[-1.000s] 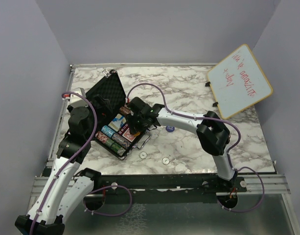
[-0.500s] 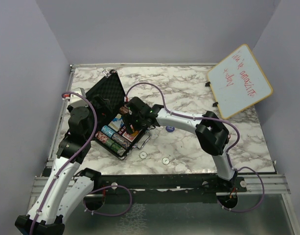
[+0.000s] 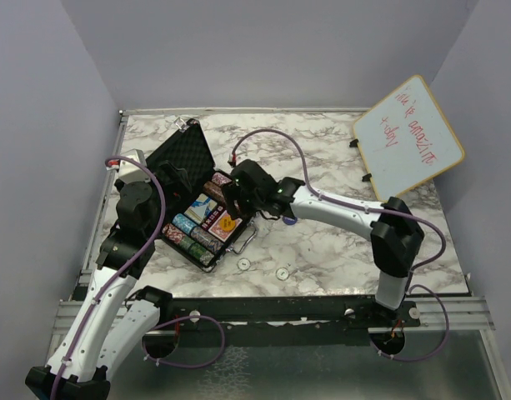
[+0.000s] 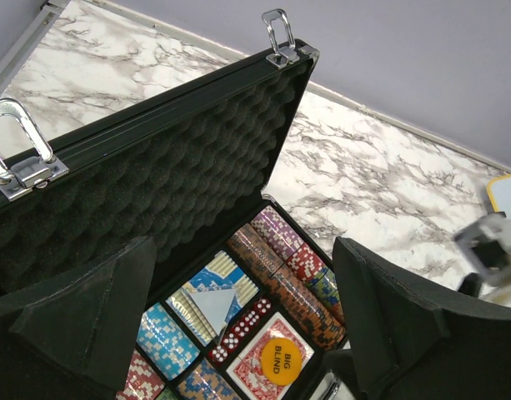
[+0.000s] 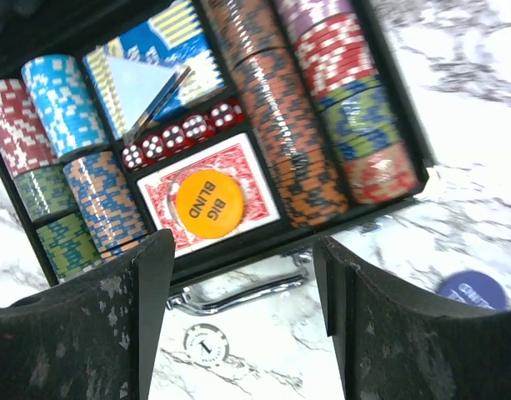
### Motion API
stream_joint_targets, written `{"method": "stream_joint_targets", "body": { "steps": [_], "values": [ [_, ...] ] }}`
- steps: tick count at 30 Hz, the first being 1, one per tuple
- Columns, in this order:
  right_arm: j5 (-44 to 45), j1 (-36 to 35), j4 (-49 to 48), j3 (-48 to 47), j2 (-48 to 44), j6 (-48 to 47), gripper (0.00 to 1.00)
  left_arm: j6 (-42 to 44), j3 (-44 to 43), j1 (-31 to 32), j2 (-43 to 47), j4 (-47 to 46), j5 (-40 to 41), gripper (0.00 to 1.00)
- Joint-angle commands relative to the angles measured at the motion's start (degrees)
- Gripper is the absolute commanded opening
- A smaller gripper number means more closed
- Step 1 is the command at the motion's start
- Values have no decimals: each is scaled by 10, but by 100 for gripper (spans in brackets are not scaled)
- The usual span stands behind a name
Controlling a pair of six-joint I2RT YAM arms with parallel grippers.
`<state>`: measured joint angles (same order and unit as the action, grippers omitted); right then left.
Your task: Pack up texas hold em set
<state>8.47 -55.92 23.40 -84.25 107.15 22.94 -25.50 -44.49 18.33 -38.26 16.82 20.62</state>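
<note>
The black case (image 3: 238, 231) lies open at the table's left, its foam-lined lid (image 4: 155, 183) raised. Inside are striped chip stacks (image 5: 288, 125), a blue deck (image 5: 147, 67), red dice (image 5: 184, 133) and a red deck (image 5: 242, 179) with an orange "BIG BLIND" button (image 5: 207, 204) lying on it. My right gripper (image 5: 241, 242) hangs open over the case's front edge and silver handle (image 5: 238, 287), holding nothing. My left gripper (image 4: 242, 250) is open and empty above the case, in front of the lid. A white button (image 5: 205, 343) and a blue button (image 5: 473, 289) lie on the table outside the case.
Two white round buttons (image 3: 243, 263) (image 3: 282, 272) lie on the marble near the front edge. A wood-framed whiteboard (image 3: 409, 137) leans at the back right. Silver latches (image 4: 276, 33) stick up from the lid's rim. Grey walls enclose the table.
My right gripper has opened wider and drawn back from the red deck, leaving the orange button lying on it. The right elbow swung to the right. The left arm has stayed still.
</note>
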Motion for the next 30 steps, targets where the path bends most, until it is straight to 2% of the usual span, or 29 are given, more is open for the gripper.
{"method": "stream_joint_targets", "body": {
  "steps": [1,10,20,30],
  "values": [
    [91,24,13,40,-46,6,73,3,3,-4,6,1,7,95],
    [46,135,49,112,-56,-22,72,4,3,-4,6,1,6,95],
    [-6,156,81,115,-1,-68,72,4,3,-4,6,0,6,95],
    [29,158,89,127,25,-63,71,4,3,-4,6,-1,5,95]
  ]
}}
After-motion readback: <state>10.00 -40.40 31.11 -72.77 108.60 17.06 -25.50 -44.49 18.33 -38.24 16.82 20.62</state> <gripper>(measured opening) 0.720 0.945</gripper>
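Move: The small blind button lies flat on the table some 16 cm to the open right hand's right, about 4 cm farther out and 12 cm lower. The case's handle stands about 2 cm right of this hand and 3 cm back, 11 cm down; the big blind button rests in the case roughly level with the hand, 3 cm to its left and 7 cm below. From the left hand the small blind button lies about 35 cm right, 4 cm ahead and 28 cm down. Rightward in an arc the right hand leaves the case, swinging about 15 cm right and 5 cm forward after a small lift clear of the case edge, then sinks steeply over the small blind button, easing back a couple of centimetres. The wrist tips some 25 degrees to point nearly straight down; the fingers stay about three-quarters open, ending close astride the button. ##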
